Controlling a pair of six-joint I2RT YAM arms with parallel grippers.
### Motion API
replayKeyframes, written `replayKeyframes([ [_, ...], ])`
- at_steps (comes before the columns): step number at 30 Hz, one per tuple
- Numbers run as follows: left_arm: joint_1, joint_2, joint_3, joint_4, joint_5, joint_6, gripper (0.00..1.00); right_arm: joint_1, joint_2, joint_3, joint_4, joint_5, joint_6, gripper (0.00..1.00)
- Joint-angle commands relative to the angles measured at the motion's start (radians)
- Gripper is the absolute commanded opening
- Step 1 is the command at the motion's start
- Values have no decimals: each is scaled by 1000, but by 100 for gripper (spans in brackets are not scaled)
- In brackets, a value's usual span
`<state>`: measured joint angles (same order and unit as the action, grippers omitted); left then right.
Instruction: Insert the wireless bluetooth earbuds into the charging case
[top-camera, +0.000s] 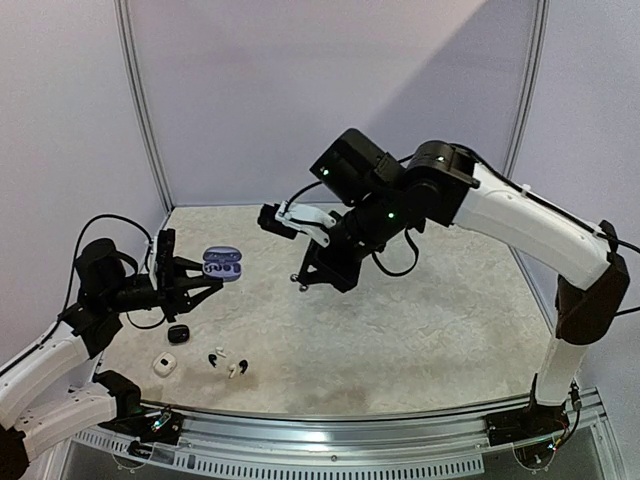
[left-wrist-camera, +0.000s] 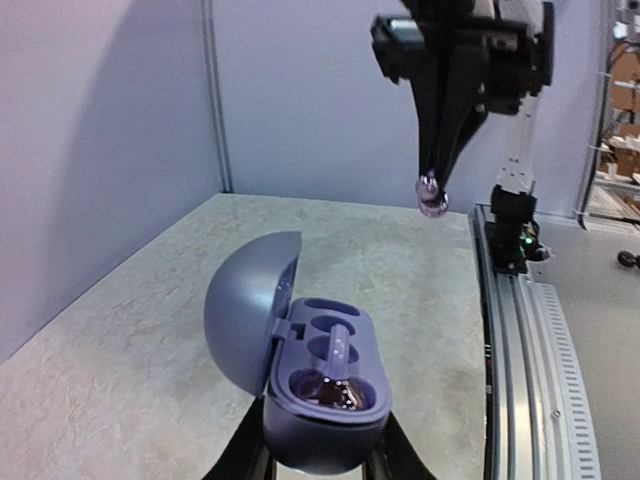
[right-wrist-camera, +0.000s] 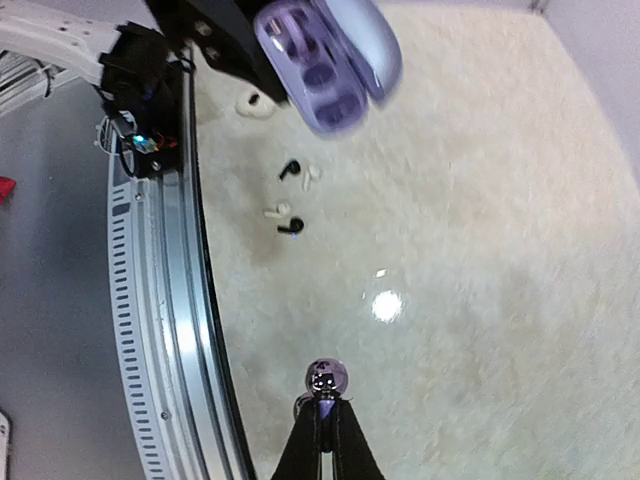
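Observation:
My left gripper is shut on the lavender charging case, holding it above the table's left side. In the left wrist view the case has its lid swung open, and my left gripper clamps its base. One lavender earbud sits in the near socket and the far socket is bare. My right gripper hangs to the right of the case, shut on a second lavender earbud at its fingertips. That earbud hangs at about the height of the case.
Loose black and white earbuds lie near the front left of the table. A black case and a white case lie beside them. A metal rail runs along the near edge.

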<state>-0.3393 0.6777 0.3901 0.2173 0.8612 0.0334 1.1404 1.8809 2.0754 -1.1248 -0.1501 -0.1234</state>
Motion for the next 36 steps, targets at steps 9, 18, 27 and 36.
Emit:
replayKeyframes([
  [9,-33,21,129,-233,198,211,0,159,46,163,179,226,-365,0],
  [18,-55,45,163,-273,130,201,0,175,116,212,193,227,-435,0],
  [27,-75,53,165,-257,105,174,0,177,173,253,185,246,-464,0],
  [36,-76,52,159,-241,98,165,0,176,207,258,154,264,-460,0],
])
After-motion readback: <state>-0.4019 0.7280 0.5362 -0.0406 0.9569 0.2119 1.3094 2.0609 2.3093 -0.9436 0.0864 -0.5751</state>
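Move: The open charging case, pinched in my left hand with one earbud already in it, sits about 12 cm left and 2 cm forward of my right hand, nearly level. From my left hand it lies 2 cm to the right, 1 cm forward and 1 cm up. The loose earbuds are on the table some 14 cm left of my right hand, level with it fore and aft, 26 cm below. With the second earbud still pinched, my right hand rises about 6 cm while drawing slightly back, then sweeps left, some 9 cm in all, and sinks over the case's empty well, its fingers swinging forward about 30 degrees with a counter-clockwise turn. My left hand keeps its grip and brings the case about 3 cm back and 2 cm right to meet it, turning slightly clockwise. ##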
